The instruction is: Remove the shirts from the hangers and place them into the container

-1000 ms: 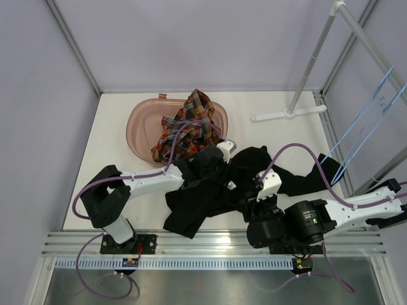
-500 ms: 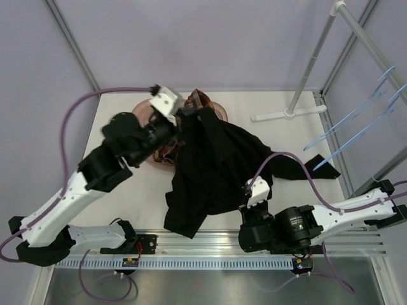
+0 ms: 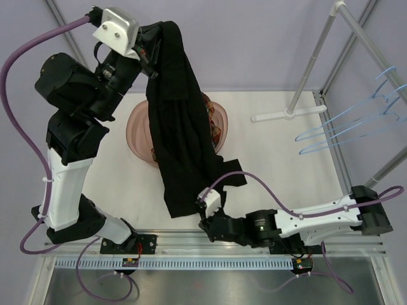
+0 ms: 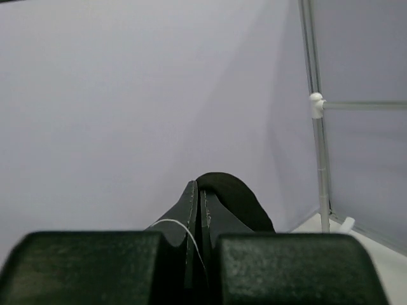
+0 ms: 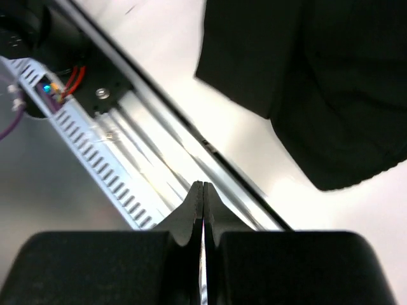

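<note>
The black shirt point(image 3: 181, 133) hangs in a long drape from my left gripper point(image 3: 154, 52), which is raised high above the container point(image 3: 135, 130) and shut on the shirt's top edge. In the left wrist view the left gripper point(image 4: 198, 188) pinches a fold of the black shirt point(image 4: 238, 200). The shirt's lower end trails onto the table near the front edge. The plaid shirt point(image 3: 215, 124) lies in the container, mostly hidden behind the black one. My right gripper point(image 3: 205, 222) lies low by the front rail, shut and empty point(image 5: 202, 185), beside the black shirt's hem point(image 5: 318, 82). Light-blue hangers point(image 3: 343, 130) hang bare at the right.
The white rack's foot point(image 3: 289, 113) and slanted pole point(image 3: 316, 54) stand at the back right. The metal front rail point(image 5: 159, 165) runs right under my right gripper. The right arm point(image 3: 305, 222) stretches along the near edge.
My left arm has lifted the black shirt from the table to high above the container. The right gripper has shut and slid left along the front edge. The hangers have swung free.
</note>
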Motion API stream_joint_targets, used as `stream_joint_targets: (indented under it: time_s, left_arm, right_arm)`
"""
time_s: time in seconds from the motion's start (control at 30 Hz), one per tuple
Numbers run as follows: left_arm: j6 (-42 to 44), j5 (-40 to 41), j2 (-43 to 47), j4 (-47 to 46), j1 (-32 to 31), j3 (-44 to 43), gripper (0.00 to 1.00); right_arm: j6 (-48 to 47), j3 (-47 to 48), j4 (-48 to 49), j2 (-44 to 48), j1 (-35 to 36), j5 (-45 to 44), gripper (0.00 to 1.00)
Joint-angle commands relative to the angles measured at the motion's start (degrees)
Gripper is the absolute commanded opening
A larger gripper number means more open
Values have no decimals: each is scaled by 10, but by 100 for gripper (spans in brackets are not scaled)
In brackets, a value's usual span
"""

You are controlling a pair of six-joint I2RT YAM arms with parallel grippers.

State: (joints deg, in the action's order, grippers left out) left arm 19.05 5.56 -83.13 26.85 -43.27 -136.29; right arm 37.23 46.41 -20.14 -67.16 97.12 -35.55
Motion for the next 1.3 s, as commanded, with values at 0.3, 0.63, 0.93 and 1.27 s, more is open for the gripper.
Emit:
stream_joint_targets:
  time_s: [0.3,0.63,0.93,1.27]
  left_arm:
    - [-41,-52,17,66,7,-1,0]
    - [-40,-61,35,85,7,-13,0]
    - [15,3,39,90,8,10,0]
    - [5,0,50,82,9,44,0]
  right_arm:
    - [-14,124,290,-191,-176,524,0]
    - [105,80,495,-229,-248,638,0]
    - [167,-141,688,-92,-244,485,0]
    - [123,-79,617,-69,-310,494,0]
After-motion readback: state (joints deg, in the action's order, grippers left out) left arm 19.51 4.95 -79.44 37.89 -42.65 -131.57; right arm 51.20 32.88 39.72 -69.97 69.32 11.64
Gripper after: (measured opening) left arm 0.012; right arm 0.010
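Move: The left hand holds the black shirt high above the table. From it the container's middle is roughly 21 cm ahead, 3 cm to the left and 64 cm below, with the plaid shirt inside about 5 cm to the right of that middle. The empty right hand has the black shirt's lower end about 15 cm ahead, 6 cm to its left and 10 cm below; the container is some 44 cm ahead, 12 cm left and 11 cm below it. Leftward first, the empty, shut right hand swings some 14 cm along the near side of the hanging shirt, then comes back right by about half and climbs, edging forward, to finish about 10 cm higher, its wrist rolled until the fingers point level to the left. The left hand keeps its pinch on the black shirt, lowers it about 5 cm and tips its fingers down slightly. ##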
